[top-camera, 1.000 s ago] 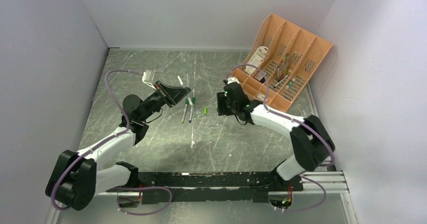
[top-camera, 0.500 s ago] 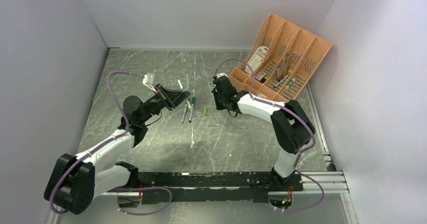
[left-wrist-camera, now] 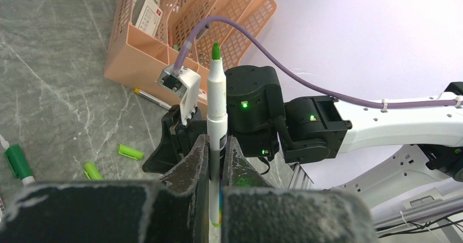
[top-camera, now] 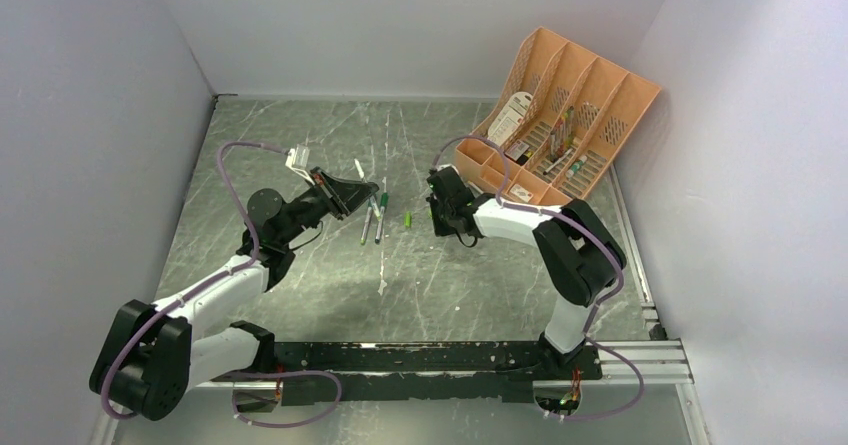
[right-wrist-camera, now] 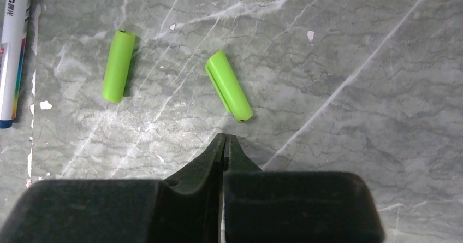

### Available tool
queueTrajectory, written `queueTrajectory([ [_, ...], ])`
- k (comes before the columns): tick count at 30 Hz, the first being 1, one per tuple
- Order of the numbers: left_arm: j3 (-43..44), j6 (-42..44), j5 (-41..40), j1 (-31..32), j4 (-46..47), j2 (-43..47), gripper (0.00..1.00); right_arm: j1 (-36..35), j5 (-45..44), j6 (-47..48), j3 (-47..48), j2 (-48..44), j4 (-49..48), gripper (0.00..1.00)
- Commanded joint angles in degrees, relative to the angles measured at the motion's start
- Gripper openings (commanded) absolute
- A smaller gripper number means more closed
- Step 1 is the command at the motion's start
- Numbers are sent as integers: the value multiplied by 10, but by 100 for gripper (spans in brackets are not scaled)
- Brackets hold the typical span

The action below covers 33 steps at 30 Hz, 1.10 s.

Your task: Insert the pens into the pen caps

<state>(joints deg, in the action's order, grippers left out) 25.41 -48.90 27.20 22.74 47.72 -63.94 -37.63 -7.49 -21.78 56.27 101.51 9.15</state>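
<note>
My left gripper (left-wrist-camera: 214,142) is shut on a pale pen (left-wrist-camera: 217,106), which stands straight up between the fingers with its green tip (left-wrist-camera: 216,50) on top. In the top view this gripper (top-camera: 362,187) is left of centre. Two bright green pen caps (right-wrist-camera: 119,65) (right-wrist-camera: 229,93) lie loose on the table. My right gripper (right-wrist-camera: 225,139) is shut with nothing in it, its tips just short of the nearer cap. From above, it (top-camera: 438,217) sits right of a cap (top-camera: 408,219). Two more pens (top-camera: 366,227) (top-camera: 380,221) lie side by side between the arms.
An orange organizer (top-camera: 585,90) with mixed stationery leans at the back right, close behind the right arm. Grey walls enclose the marbled table (top-camera: 300,135) on three sides. A white pen's end (right-wrist-camera: 13,52) shows at the left edge of the right wrist view.
My right gripper has gone from open to fully shut, with its arm lowered near the caps. The left arm and its pen have hardly moved.
</note>
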Motion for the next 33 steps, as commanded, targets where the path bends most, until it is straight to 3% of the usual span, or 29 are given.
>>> queueTrajectory([
  [1,-2,11,5,-2,10,2,7,4,-15,-8,7,14,-1,0],
  [13,4,43,-14,-3,-55,48,7,29,-44,28,119,84,36,0],
  [24,7,47,-14,-6,-60,38,7,40,-36,40,200,135,48,0],
  [25,7,47,-13,-6,-59,38,7,41,-34,38,199,131,44,3],
  [28,6,46,-12,-7,-56,37,7,40,-33,20,169,95,17,32],
  [29,5,45,-11,-7,-54,36,7,39,-31,14,156,82,6,37],
  [33,1,39,-6,-7,-43,34,7,36,-18,1,129,62,-21,47],
])
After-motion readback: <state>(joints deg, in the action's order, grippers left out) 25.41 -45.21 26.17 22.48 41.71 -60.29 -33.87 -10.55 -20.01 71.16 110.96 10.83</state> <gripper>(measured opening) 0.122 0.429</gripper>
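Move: Right gripper, shut and low over the table: the near lime-green pen cap lies about 3 cm straight ahead of its tips and 1 cm lower. The second lime cap sits about 7 cm to the hand's left and 3 cm ahead; the nearer of the two green-capped pens is roughly 15 cm left and 4 cm ahead. From the left gripper, holding its pen up high, the near cap is some 8 cm forward, 18 cm right and 25 cm down. Slide the right gripper forward about 8 cm, nearly level and with its fingers kept shut, so that the tips push the near lime cap along the table and come past it on its right. Then open the fingers to nearly half, lifting 1 to 2 cm and easing back slightly, clear of the cap. ##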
